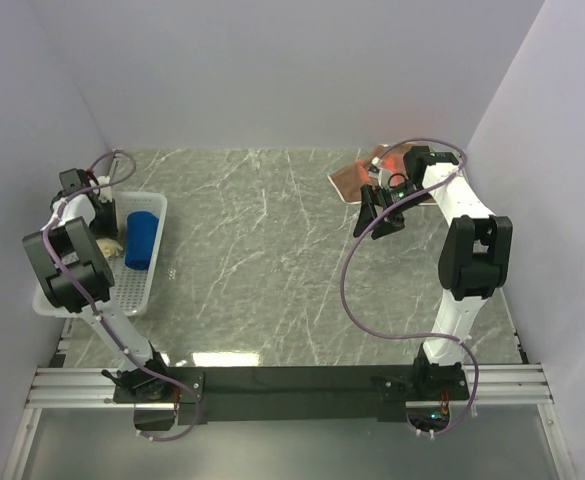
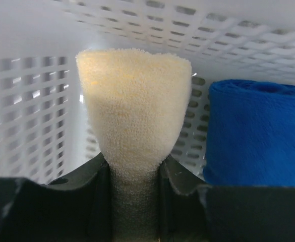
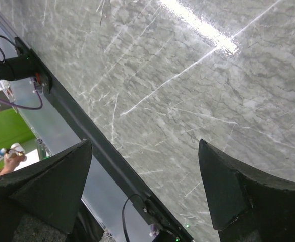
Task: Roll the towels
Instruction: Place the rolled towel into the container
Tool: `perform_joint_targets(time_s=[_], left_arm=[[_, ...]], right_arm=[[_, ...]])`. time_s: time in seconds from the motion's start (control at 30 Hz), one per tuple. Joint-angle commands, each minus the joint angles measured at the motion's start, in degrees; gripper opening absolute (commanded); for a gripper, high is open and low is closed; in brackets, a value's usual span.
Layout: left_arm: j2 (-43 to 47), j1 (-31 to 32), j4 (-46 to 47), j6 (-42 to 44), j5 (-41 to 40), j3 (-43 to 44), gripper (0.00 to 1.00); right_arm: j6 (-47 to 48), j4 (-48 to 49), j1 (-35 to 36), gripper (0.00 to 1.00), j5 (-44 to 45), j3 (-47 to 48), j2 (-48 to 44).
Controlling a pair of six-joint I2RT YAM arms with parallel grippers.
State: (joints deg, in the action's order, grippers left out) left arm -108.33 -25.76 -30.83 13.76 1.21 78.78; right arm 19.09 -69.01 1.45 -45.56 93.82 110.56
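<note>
My left gripper [image 2: 134, 169] is inside the white mesh basket [image 1: 150, 275] and is shut on the rolled yellow towel [image 2: 134, 106], whose cream side faces the wrist camera; it shows as a pale lump in the top view [image 1: 109, 246]. The rolled blue towel [image 1: 143, 240] lies in the basket just to its right, also in the left wrist view [image 2: 260, 133]. The brown-and-orange patterned towel [image 1: 357, 178] lies flat on the table at the back right. My right gripper [image 1: 377, 217] is open and empty, held above the table just in front of that towel.
The basket stands at the table's left edge against the left wall. A purple cable [image 1: 352, 290] loops from the right arm over the table. The black base rail [image 1: 292, 380] runs along the near edge.
</note>
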Motion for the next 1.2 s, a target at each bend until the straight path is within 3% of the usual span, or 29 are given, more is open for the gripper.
perform_joint_targets(time_s=[0.0,0.2,0.43,0.6,0.83,1.17], left_arm=[[-1.5,-0.3,3.9,1.3,3.0,-0.1,0.00],[-4.4,-0.3,2.9,1.5,8.4,1.7,0.01],[-3.0,0.0,0.9,1.6,14.3,0.8,0.27],[-2.6,0.6,0.0,1.8,15.6,0.3,0.32],[0.0,0.5,-0.6,2.6,16.5,-0.5,0.56],[2.7,0.6,-0.9,2.8,14.5,-0.2,0.68]], right_arm=[[-0.8,-0.9,-0.2,0.92,0.5,0.9,-0.1],[-1.3,-0.4,-0.2,0.92,1.5,0.3,-0.4],[-1.5,-0.4,-0.2,0.93,1.9,0.1,-0.7],[-1.6,-0.5,-0.2,0.93,2.1,0.1,-1.0],[-1.8,-0.4,-0.2,0.95,2.4,0.6,-1.2],[-2.0,-0.3,-0.2,0.95,2.6,1.0,-1.0]])
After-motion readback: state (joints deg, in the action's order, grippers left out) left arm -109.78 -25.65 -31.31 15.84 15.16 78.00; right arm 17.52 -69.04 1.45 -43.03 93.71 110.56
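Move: The left hand holds the cream towel roll inside the container; the container's middle lies about 4 cm back from this hand, in line sideways and roughly 2 cm lower. The blue towel roll lies in the container some 8 cm to the left hand's right, about 1 cm back and 2 cm below. From the idle right hand the container's middle is nearly 58 cm to its left, level fore and aft, roughly 10 cm lower. Down about 2 cm first, then some 4 cm to the right and slightly forward, the left hand carries the cream roll low inside the container towards the blue roll. Its fingertips swing to the right, with a turn of 10 degrees or so. The fingers then open, let go of the roll, and the hand starts to rise by about 1 cm. ##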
